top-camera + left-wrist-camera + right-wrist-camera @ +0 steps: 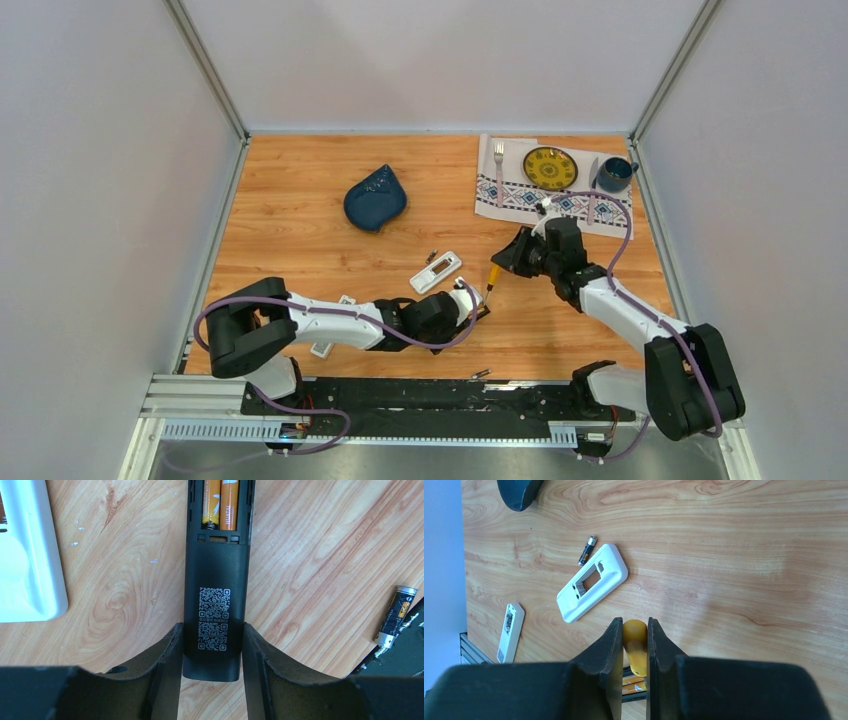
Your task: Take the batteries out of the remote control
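My left gripper [212,630] is shut on the lower end of a black remote control [216,595] lying back-up on the wooden table. Its compartment is uncovered and holds two orange-gold batteries [220,505] side by side. My right gripper [634,625] is shut on the orange-handled screwdriver [635,647], which points down at those batteries [633,682]. From above, the two grippers [468,303] [503,263] meet near the table's middle. A loose dark battery [396,615] lies right of the black remote. Another dark battery [587,550] lies beside a white remote [593,581] with an empty compartment.
A narrow white piece [509,632] lies near the front left edge. A blue leaf-shaped dish [375,197] sits at the back. At the back right, a placemat [520,195] carries a fork, a yellow plate [550,167] and a blue mug [614,175]. A small cylinder [480,375] rests at the front rail.
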You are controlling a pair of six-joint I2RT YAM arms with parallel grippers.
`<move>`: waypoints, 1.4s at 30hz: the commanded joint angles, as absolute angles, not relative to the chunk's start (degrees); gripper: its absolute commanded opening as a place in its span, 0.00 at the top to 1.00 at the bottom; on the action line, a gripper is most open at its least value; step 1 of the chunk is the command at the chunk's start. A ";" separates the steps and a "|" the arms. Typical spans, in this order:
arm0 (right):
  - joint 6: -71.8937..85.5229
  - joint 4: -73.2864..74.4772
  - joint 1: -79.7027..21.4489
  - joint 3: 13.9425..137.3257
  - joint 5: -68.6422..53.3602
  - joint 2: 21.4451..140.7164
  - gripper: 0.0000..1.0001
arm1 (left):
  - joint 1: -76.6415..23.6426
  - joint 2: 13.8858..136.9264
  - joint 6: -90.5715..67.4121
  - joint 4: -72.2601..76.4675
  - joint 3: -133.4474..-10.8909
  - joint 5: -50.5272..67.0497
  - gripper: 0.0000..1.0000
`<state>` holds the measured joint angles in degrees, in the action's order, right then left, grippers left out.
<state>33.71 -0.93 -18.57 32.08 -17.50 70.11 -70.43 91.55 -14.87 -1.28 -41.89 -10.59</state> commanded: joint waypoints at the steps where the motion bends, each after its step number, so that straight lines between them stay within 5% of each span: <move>1: 41.30 -1.93 -19.69 30.94 -25.49 67.33 1.00 | -70.66 97.56 -15.47 -7.65 -39.72 -5.80 0.72; 32: 37.62 7.91 -21.09 32.96 -27.86 61.96 1.00 | -70.66 100.81 -16.52 -9.14 -41.66 -6.50 0.91; 42: 31.12 12.47 -21.09 38.92 -17.50 62.58 1.00 | -70.75 100.72 -16.44 -9.49 -41.75 -6.50 0.91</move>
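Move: The right hand holds the orange screwdriver with its blade at the far end of the batteries. The batteries lie about 8 cm back, 3 cm left and 8 cm below that hand. A white remote sits some 13 cm left, 2 cm ahead, with a loose battery 14 cm left, 6 cm ahead. From the left hand, which grips the black remote, the batteries are about 6 cm ahead and 8 cm right; another loose battery is 9 cm back, 9 cm right. With the blade already against the far end of the batteries, the right hand pries, creeping up nearly 2 cm and about 1 cm back. The blade then breaks contact and the hand jumps back about 4 cm and some 2 cm left, tipping slightly. It ends easing a little forward and right, still gripping the screwdriver. The left hand keeps its grip on the black remote but springs about 2 cm right and 1 cm forward. ##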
